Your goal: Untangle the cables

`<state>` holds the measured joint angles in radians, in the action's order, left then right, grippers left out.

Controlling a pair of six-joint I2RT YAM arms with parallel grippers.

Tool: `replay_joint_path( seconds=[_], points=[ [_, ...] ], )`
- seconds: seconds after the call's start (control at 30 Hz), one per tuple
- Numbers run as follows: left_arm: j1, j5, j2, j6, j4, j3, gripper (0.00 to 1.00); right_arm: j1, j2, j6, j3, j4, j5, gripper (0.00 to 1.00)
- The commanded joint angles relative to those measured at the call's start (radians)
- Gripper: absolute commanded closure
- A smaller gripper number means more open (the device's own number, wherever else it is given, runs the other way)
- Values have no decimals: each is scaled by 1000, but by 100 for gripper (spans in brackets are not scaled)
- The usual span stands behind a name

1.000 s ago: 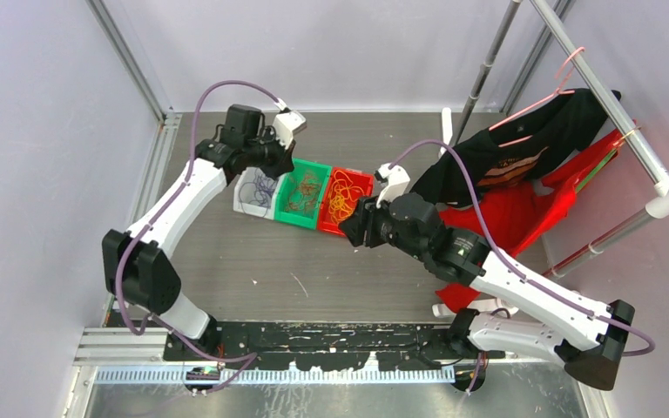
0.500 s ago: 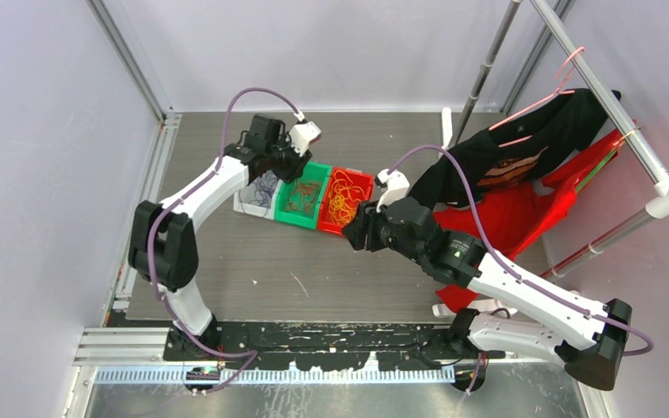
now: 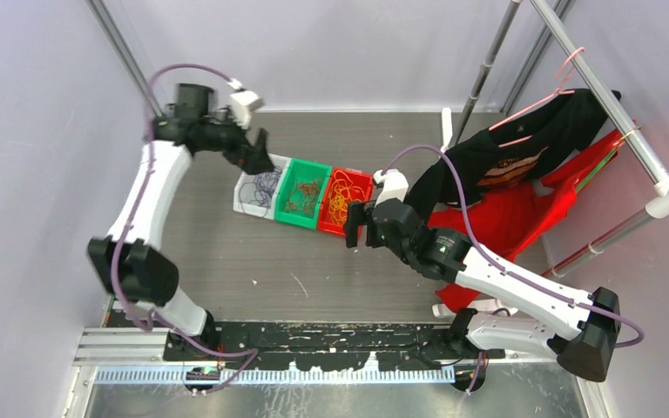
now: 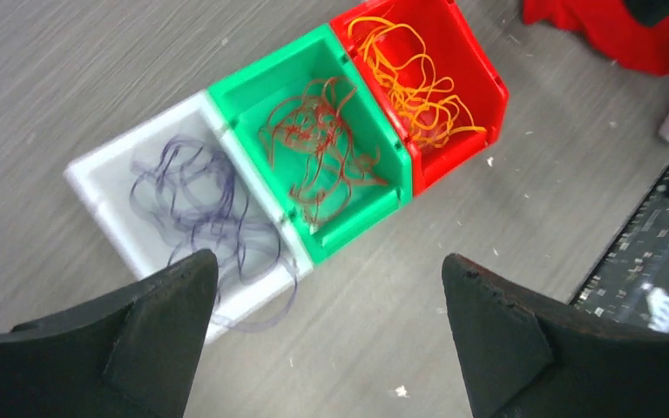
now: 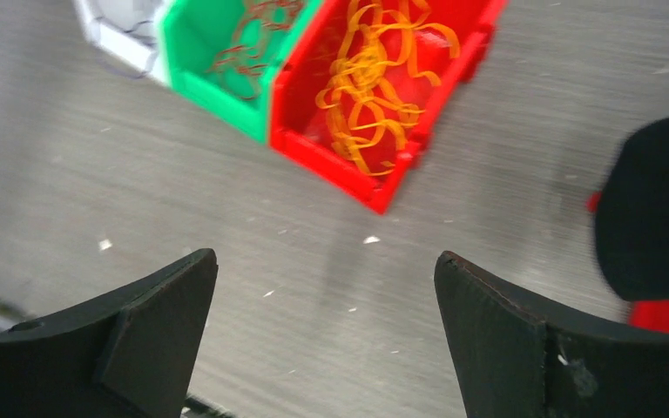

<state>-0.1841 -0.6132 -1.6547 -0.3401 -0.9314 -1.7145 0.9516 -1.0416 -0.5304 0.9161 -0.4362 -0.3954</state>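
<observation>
The cables lie sorted in three bins standing side by side. Purple strands [image 4: 196,196] fill the white bin [image 4: 87,174], and one loop hangs over its near rim. Red strands [image 4: 318,144] sit in the green bin [image 4: 361,222], and orange-yellow strands [image 4: 414,78] in the red bin [image 4: 479,78]. My left gripper [image 4: 327,261] hangs open and empty above the floor beside the white bin, at its far-left corner [image 3: 257,148] in the top view. My right gripper [image 5: 324,257] is open and empty too, just in front of the red bin [image 3: 353,225].
A clothes rail on the right carries a black garment [image 3: 523,157] and a red one [image 3: 523,218], close behind my right arm. Metal frame posts [image 3: 126,61] stand at the back left. Small white scraps dot the grey table [image 3: 296,283].
My left gripper has opened from shut and swung up and to the left, off the bins. The right gripper has opened wider and stayed near the red bin.
</observation>
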Motion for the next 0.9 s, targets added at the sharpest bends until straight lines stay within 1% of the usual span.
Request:
replay_joint_path(
  seconds=[0.0,0.07,0.1,0.17,0.23,0.27,0.33,0.4,0.43,0.5,0.53,0.57,0.63,0.7,0.73,0.77,0.8,0.87],
  points=[
    [217,-242,232,100,-29,140,1,-7,10,97,13,-16,-296,0],
    [321,-243,311,151,115,294,1,-16,31,127,-12,0,-399,0],
    [369,-242,339,178,196,374,1,-17,51,156,-48,41,-419,0],
    [435,-232,369,208,306,514,1,-16,100,245,-145,147,-460,0],
    [460,-199,377,207,390,637,0,-31,137,294,-208,177,-560,0],
    [464,-182,377,199,435,700,1,-59,160,307,-228,173,-600,0],
    [465,-143,417,185,554,836,1,-150,263,324,-290,186,-624,0],
    [465,-98,440,189,712,965,0,-244,374,409,-394,300,-654,0],
    [465,-78,447,198,799,1025,1,-286,422,455,-457,394,-688,0],
    [465,-50,449,211,989,1117,0,-375,477,539,-570,579,-723,3],
    [465,-40,444,221,1075,1158,1,-422,482,552,-620,668,-724,2],
    [465,-33,434,234,1149,1193,1,-465,474,524,-637,710,-718,0],
    [465,-27,399,264,1292,1247,1,-552,410,429,-644,751,-661,0],
    [465,-10,335,301,1410,1286,1,-604,294,366,-660,834,-598,0],
    [463,1,319,320,1447,1294,1,-616,226,358,-667,913,-579,0],
    [463,33,316,326,1427,1280,0,-625,148,362,-670,965,-556,0],
    [463,58,310,329,1446,1281,0,-631,74,382,-668,1015,-533,0],
    [463,95,298,348,1511,1295,0,-652,-53,396,-666,1100,-475,0]
  ],
)
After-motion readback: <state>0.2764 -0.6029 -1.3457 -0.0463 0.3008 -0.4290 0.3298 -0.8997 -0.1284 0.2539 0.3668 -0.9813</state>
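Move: From the left hand, the white box's middle is about 7 cm ahead, 4 cm left and 23 cm below; the green box lies roughly 6 cm ahead and 6 cm right, the red box 3 cm ahead and 16 cm right. From the right hand, the hanging red shirt is some 31 cm right, 5 cm ahead and 10 cm below, with the red box about 17 cm ahead, 2 cm left and 18 cm below. Swing the right gripper, empty and wide open, about 29 cm right into the hanging red shirt, turning nearly 60 degrees clockwise while sinking, and edge forward at the end. Bring the open left gripper left past the near side of the white box with a brief rise, then lower it roughly 20 cm overall to the table beside it, turning counter-clockwise. ##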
